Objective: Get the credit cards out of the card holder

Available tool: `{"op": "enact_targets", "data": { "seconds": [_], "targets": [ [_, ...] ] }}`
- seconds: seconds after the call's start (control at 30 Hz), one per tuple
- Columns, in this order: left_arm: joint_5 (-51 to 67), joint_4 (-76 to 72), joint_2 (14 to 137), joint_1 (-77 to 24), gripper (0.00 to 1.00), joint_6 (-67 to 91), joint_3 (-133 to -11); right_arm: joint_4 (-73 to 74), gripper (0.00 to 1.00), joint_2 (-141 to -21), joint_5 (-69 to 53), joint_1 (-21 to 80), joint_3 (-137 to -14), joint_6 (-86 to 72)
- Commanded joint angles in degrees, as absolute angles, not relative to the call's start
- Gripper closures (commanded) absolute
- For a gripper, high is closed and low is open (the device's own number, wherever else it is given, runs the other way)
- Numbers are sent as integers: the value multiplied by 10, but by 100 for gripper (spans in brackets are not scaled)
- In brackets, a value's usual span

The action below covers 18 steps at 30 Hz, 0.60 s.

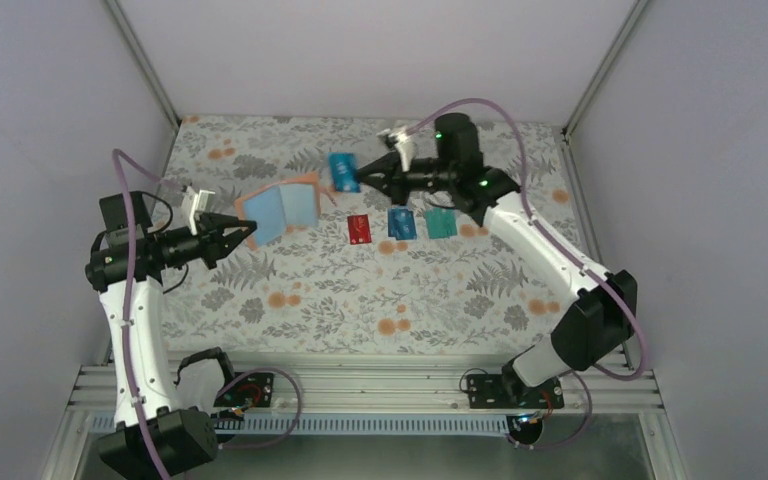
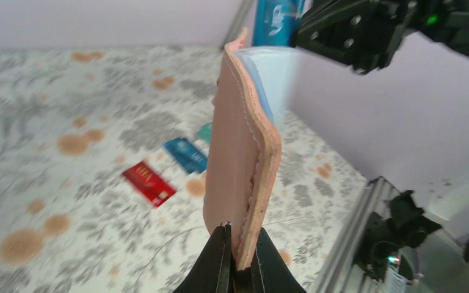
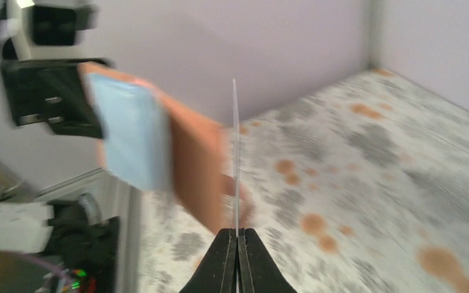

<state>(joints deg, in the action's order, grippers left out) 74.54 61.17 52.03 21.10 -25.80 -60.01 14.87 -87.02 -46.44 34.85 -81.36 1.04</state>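
My left gripper [image 1: 243, 228] [image 2: 239, 244] is shut on a corner of the card holder [image 1: 282, 208] [image 2: 244, 152], held open above the table with its light blue inside facing the camera overhead. Just right of it, my right gripper [image 1: 360, 178] [image 3: 237, 235] is shut on a blue-teal credit card [image 1: 342, 170], clear of the holder and seen edge-on [image 3: 235, 152] in the right wrist view. A red card [image 1: 359, 229] [image 2: 148, 183], a blue card [image 1: 401, 222] [image 2: 186, 154] and a teal card [image 1: 441, 223] [image 2: 205, 132] lie in a row on the table.
The floral tablecloth [image 1: 380, 290] covers the table, with pale walls on three sides. A metal rail [image 1: 360, 385] carrying both arm bases runs along the near edge.
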Motion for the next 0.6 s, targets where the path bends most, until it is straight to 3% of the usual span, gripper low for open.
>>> {"op": "enact_targets", "data": {
  "seconds": [0.0,0.1,0.33,0.57],
  "targets": [
    [614,527,516,213,97,-153,-575,242,96,-895,-426,226,-788,-53],
    [589,522,523,214,98,-145,-577,314,96,-970,-392,177,-790,-60],
    [587,524,523,215,98,-145,-578,358,96,-1104,-460,146,-806,-13],
    [590,523,525,216,98,-144,-576,364,96,-1176,-473,114,-806,3]
  ]
}}
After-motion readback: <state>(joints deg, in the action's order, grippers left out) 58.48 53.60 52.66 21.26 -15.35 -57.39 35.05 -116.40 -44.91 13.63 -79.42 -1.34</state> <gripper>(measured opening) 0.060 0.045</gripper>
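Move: The two overlapping blue cards that the right hand's held blue card is heading for lie about 10 cm ahead, 10 cm right and 33 cm below it. The red card is some 11 cm left of them and 2 cm nearer; the green cards are 11 cm to their right, level with them. From the left hand, which keeps hold of the card holder, the blue cards lie about 20 cm ahead, 34 cm right and 31 cm down. Right hand carries its card 28 cm down, with some right and forward, towards the blue cards; left lowers holder. ##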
